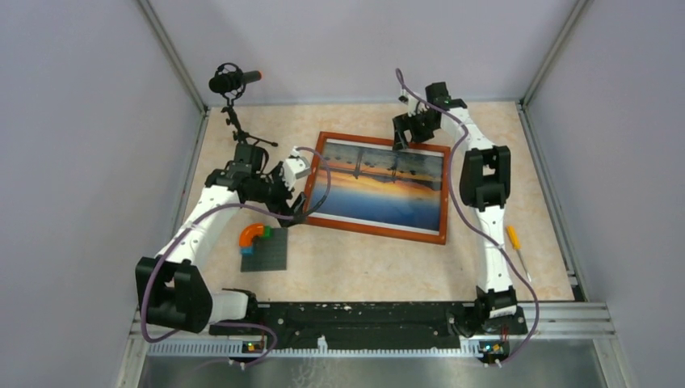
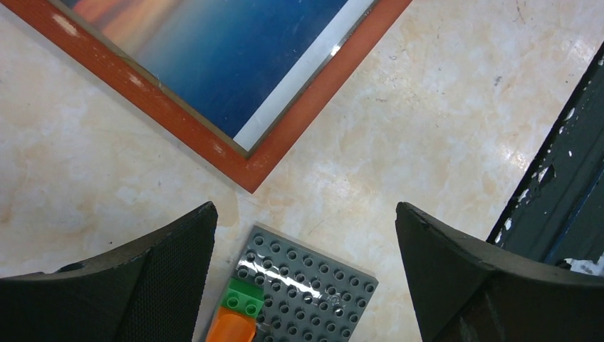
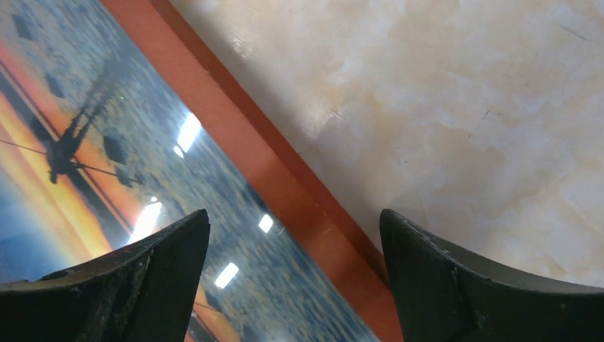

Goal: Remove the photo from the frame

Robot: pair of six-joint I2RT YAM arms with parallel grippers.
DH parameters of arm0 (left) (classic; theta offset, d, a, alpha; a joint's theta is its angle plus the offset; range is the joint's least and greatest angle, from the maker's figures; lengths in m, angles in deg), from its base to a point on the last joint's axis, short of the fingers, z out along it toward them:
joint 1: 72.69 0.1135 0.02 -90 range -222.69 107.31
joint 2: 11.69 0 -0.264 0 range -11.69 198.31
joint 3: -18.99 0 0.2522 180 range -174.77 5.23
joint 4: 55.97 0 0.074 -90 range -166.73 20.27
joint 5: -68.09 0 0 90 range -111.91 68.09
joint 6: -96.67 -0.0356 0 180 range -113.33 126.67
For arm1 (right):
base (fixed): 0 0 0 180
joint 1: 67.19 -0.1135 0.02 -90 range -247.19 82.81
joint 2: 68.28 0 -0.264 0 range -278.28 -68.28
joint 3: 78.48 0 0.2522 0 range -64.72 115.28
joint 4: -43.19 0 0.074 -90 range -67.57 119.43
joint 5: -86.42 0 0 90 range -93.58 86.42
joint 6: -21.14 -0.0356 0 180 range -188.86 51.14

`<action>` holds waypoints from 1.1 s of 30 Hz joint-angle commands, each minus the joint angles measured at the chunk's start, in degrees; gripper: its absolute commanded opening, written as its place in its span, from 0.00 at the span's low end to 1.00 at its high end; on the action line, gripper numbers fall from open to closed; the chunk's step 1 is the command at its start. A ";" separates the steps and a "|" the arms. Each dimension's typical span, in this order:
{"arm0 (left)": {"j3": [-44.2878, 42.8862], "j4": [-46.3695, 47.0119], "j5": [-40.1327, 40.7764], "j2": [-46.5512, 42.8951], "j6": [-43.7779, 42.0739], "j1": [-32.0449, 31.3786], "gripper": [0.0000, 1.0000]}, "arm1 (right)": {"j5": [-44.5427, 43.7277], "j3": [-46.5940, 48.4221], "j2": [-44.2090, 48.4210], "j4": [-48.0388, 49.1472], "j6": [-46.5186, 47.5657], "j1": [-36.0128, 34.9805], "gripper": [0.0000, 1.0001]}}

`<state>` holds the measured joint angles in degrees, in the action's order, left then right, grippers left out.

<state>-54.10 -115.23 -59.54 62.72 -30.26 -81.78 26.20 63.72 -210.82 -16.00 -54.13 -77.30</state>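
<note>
The frame point(image 1: 378, 232) lies face up mid-table, its reddish-brown border around the sunset photo point(image 1: 380, 182), which sits behind glossy glass. My left gripper point(image 1: 302, 215) hangs open just off the frame's near-left corner. In the left wrist view that corner point(image 2: 246, 171) and a strip of the photo point(image 2: 235, 64) lie ahead of the open left gripper point(image 2: 306, 221), nothing between the fingers. My right gripper point(image 1: 401, 139) hovers open over the frame's far edge. In the right wrist view the border point(image 3: 285, 185) runs between the open right gripper's point(image 3: 294, 228) fingers, beside the photo point(image 3: 107, 142).
A grey studded baseplate point(image 1: 268, 250) with an orange curved brick point(image 1: 254, 234) lies near the frame's near-left corner; in the left wrist view this baseplate point(image 2: 320, 285) sits under the fingers. A microphone stand point(image 1: 234, 81) is at the back left. A screwdriver point(image 1: 517, 246) lies at the right.
</note>
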 commanded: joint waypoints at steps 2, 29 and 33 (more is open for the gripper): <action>0.64 -0.56 2.07 -0.33 -0.66 -2.46 0.98 | 1.97 1.57 -3.24 -0.55 -1.74 1.23 0.88; 11.05 8.12 14.31 8.45 6.36 -8.41 0.63 | 14.32 -47.83 18.49 2.70 -4.25 12.14 0.89; 10.59 9.86 14.69 11.58 6.50 -9.12 0.60 | 15.22 -52.72 21.45 2.95 -3.91 12.91 0.89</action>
<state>-43.42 -109.41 -46.03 72.14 -24.73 -90.10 49.11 17.67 -188.72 -9.44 -59.53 -65.37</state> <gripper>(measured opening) 0.607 0.884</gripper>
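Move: The right hand's open fingers straddle the frame's far rail; that stretch of rail lies right at the hand point, about 1 cm below. The frame's middle, with the photo in it, is roughly 14 cm back and 13 cm to the left. The left hand is some 11 cm above the frame's near-left corner, which is level with it ahead and about 1 cm to its right. The grey baseplate lies some 7 cm back and 9 cm left of that hand, equally low. With its outer finger hooked behind the far rail, the right hand settles slightly, then drags the frame back about 15 cm and 5 cm right along the table, its wrist tilting some 30 degrees and fingers staying wide. The left hand eases back and sinks about 10 cm beside the near-left corner, closing its fingers partway; no touch there can be made out. ##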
